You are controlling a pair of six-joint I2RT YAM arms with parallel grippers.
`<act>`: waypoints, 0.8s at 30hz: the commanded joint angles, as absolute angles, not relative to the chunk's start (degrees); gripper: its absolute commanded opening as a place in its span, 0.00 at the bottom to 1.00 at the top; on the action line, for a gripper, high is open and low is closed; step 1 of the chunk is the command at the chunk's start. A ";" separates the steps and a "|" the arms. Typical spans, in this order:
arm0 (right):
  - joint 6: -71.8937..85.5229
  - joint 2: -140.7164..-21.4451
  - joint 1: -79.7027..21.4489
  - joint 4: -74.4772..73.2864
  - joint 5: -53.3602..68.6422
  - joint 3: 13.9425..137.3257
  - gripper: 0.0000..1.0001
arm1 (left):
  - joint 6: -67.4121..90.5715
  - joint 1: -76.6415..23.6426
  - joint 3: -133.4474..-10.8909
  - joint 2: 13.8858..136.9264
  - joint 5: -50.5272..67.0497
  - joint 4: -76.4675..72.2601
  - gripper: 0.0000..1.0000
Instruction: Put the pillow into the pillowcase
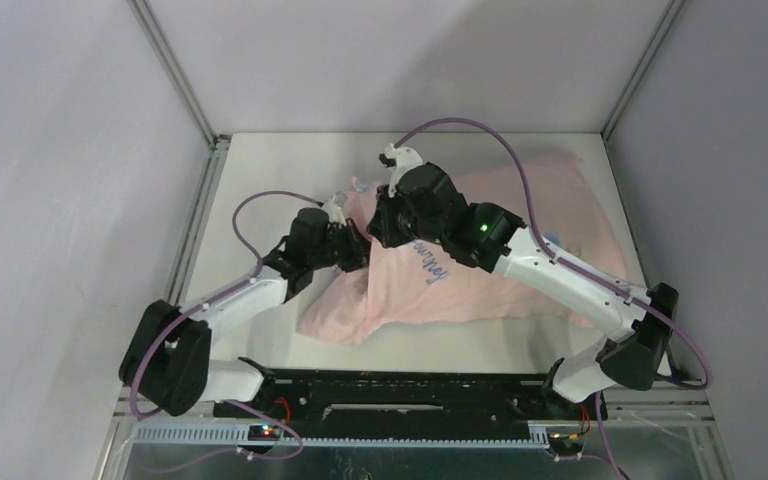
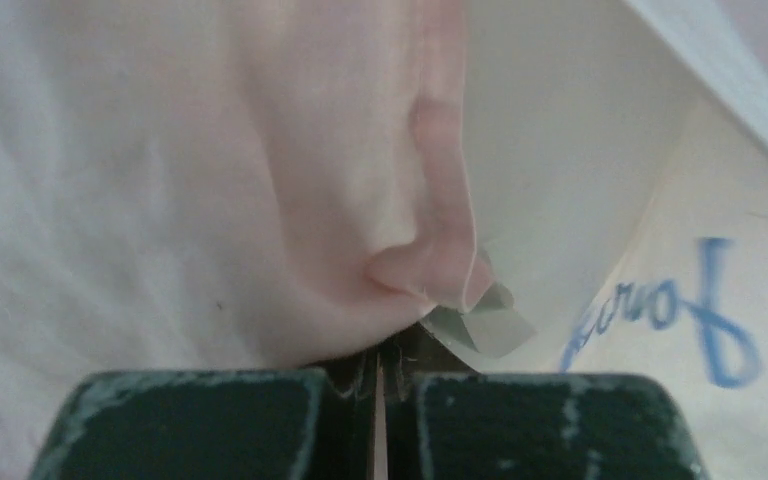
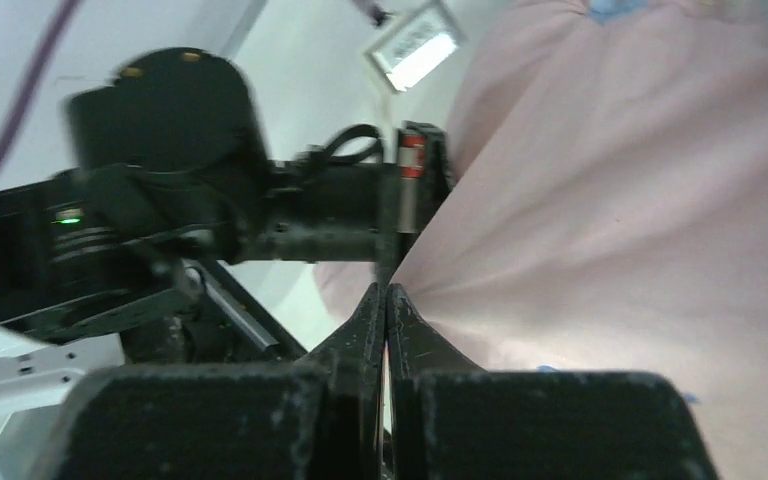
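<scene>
The pale pink pillowcase (image 1: 480, 285) lies across the table's middle, its blue "Journey" print (image 1: 430, 265) facing up. It bulges toward the far right, and the pillow itself is hidden from every view. My left gripper (image 1: 358, 250) is shut on a fold of the pillowcase (image 2: 260, 200) at its left end, beside a small grey label (image 2: 490, 325). My right gripper (image 1: 380, 228) sits just right of the left one. In the right wrist view it (image 3: 387, 295) is shut on the edge of the pink fabric (image 3: 640, 200).
The white table (image 1: 290, 160) is boxed in by grey walls and metal corner posts (image 1: 175, 70). Purple cables (image 1: 500, 135) loop above both arms. The left arm's wrist (image 3: 210, 200) hangs very close to the right gripper.
</scene>
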State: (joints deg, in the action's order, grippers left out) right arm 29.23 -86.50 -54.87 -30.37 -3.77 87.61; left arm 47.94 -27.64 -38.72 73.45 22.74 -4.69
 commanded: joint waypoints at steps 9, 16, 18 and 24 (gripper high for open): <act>31.75 -88.47 -57.13 -24.68 4.34 93.65 0.00 | 55.33 -31.42 -45.57 74.68 2.99 -9.44 0.00; 33.03 -86.91 -53.16 -23.14 6.38 89.21 0.00 | 56.30 -34.87 -35.16 67.40 8.39 -13.61 0.34; 33.17 -86.04 -52.40 -22.60 6.73 88.09 0.00 | 56.80 -34.87 -31.71 61.36 7.75 -12.47 0.41; 33.27 -85.19 -51.68 -22.06 7.77 86.51 0.00 | 51.48 -34.73 -32.25 49.03 0.43 3.75 0.54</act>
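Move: The pillowcase's open mouth, with its bunched pink fold, lies just in front of my shut left fingers, about 2 cm ahead, 4 cm to the right and roughly level. The raised rim, pinched in my right hand, is some 3 cm ahead, 3 cm right and 14 cm above the left hand. The blue lettering sits about 12 cm right of the left hand, level ahead and about 5 cm lower. From my right hand, the mouth is about 14 cm below and 1 cm back, 1 cm to its right. I press my shut left fingers about 3 cm deeper into the pillowcase's mouth, forward and slightly right, rising a little and turning about 10 degrees counter-clockwise. Then I open them half way to let go of the bunched cloth and draw back some 5 cm, with left and up coming in at the end. My right hand keeps its pinch on the raised rim, lifting about 2 cm, easing left, then sinking again. ##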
